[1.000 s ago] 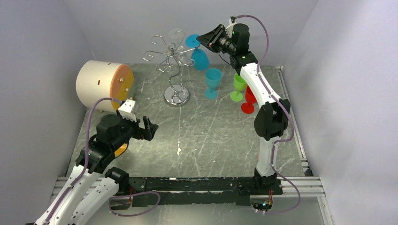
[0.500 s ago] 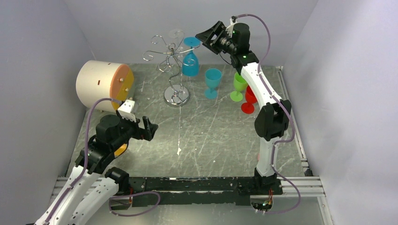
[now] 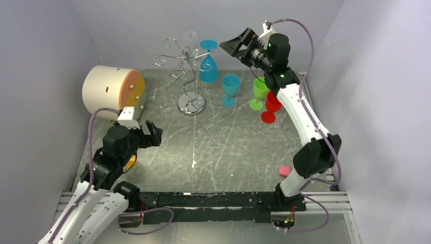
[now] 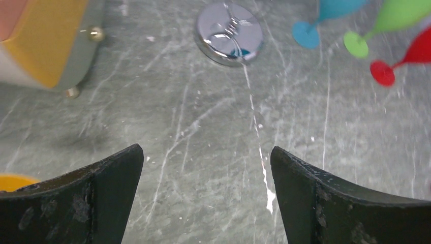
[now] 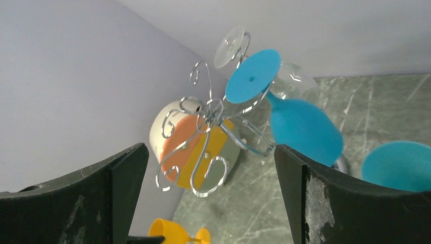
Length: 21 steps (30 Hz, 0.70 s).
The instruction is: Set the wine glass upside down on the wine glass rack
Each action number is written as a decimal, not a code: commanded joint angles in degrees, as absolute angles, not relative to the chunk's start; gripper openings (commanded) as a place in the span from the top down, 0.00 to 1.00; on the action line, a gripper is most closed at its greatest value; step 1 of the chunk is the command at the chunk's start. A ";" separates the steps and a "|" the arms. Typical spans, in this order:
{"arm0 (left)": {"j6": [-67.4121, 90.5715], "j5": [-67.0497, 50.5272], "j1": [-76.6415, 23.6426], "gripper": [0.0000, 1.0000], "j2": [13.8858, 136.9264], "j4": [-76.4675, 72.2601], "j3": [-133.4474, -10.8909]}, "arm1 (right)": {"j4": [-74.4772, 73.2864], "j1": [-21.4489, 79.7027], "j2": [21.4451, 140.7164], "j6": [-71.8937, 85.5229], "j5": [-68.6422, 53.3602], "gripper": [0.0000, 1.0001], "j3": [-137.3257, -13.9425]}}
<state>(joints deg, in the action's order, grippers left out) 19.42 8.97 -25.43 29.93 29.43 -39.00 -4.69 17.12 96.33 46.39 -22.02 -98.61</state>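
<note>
The wine glass [image 3: 207, 65] is blue and hangs upside down from an arm of the silver wire wine glass rack [image 3: 184, 57], foot [image 3: 208, 44] on top. My right gripper [image 3: 235, 41] is open just right of it, holding nothing. In the right wrist view the blue glass [image 5: 305, 129] hangs ahead on the rack's curled arms [image 5: 206, 114], clear of my open right gripper [image 5: 209, 148]. My left gripper [image 3: 152, 133] is open low at the left. In the left wrist view it [image 4: 206, 150] is over bare table, with the rack's chrome base [image 4: 229, 33] ahead.
A clear glass [image 3: 190, 36] also hangs on the rack. Upright blue [image 3: 230, 89], green [image 3: 259, 91] and red [image 3: 271, 107] glasses stand right of it. A cream cylinder with an orange end [image 3: 112, 91] lies at the left. A yellow glass [image 3: 131, 161] lies by the left arm.
My right gripper opened and let go of the blue glass, which swung in to hang under the rack arm. The right arm drew back to the right. My left gripper shifted slightly left.
</note>
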 commanded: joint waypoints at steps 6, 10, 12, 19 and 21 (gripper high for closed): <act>48.69 38.17 -25.14 0.09 33.44 48.18 -49.48 | -6.04 18.15 77.67 33.74 -19.92 0.00 -80.16; 65.99 45.84 -25.14 0.17 42.64 66.68 -55.87 | -5.14 18.06 72.56 31.36 -13.93 0.00 -76.29; 72.41 48.38 -25.14 0.21 45.71 72.45 -57.20 | -5.02 18.04 70.63 31.49 -10.98 0.00 -74.71; 65.97 48.52 -25.14 0.39 44.30 63.06 -52.97 | -3.85 18.02 65.72 29.44 -10.16 0.04 -69.02; 65.51 48.52 -25.15 0.45 44.16 61.84 -51.71 | -4.00 18.02 65.66 29.21 -12.57 0.08 -68.14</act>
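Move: The left hand, open and empty, has the yellow wine glass standing about 12 cm to its left, 6 cm back and 13 cm below. The barrel lies 22 cm ahead, 19 cm left and 14 cm below, and the rack's foot 22 cm ahead, 12 cm right and 21 cm below. From the right hand, the hung blue glass is about 7 cm ahead, 6 cm left and 12 cm below; the yellow glass is some 29 cm back, 39 cm left and 32 cm below. The left hand swings about 10 cm left towards the yellow wine glass, arching up a little and then dipping below its starting height, while the wrist turns some 50 degrees counter-clockwise, the fingers tip further down and their gap narrows to a bit over half, touching nothing. Meanwhile the right hand, already free of the hung blue glass, keeps backing away from the rack with open fingers, about 11 cm back and 6 cm to the right, sinking slightly. ##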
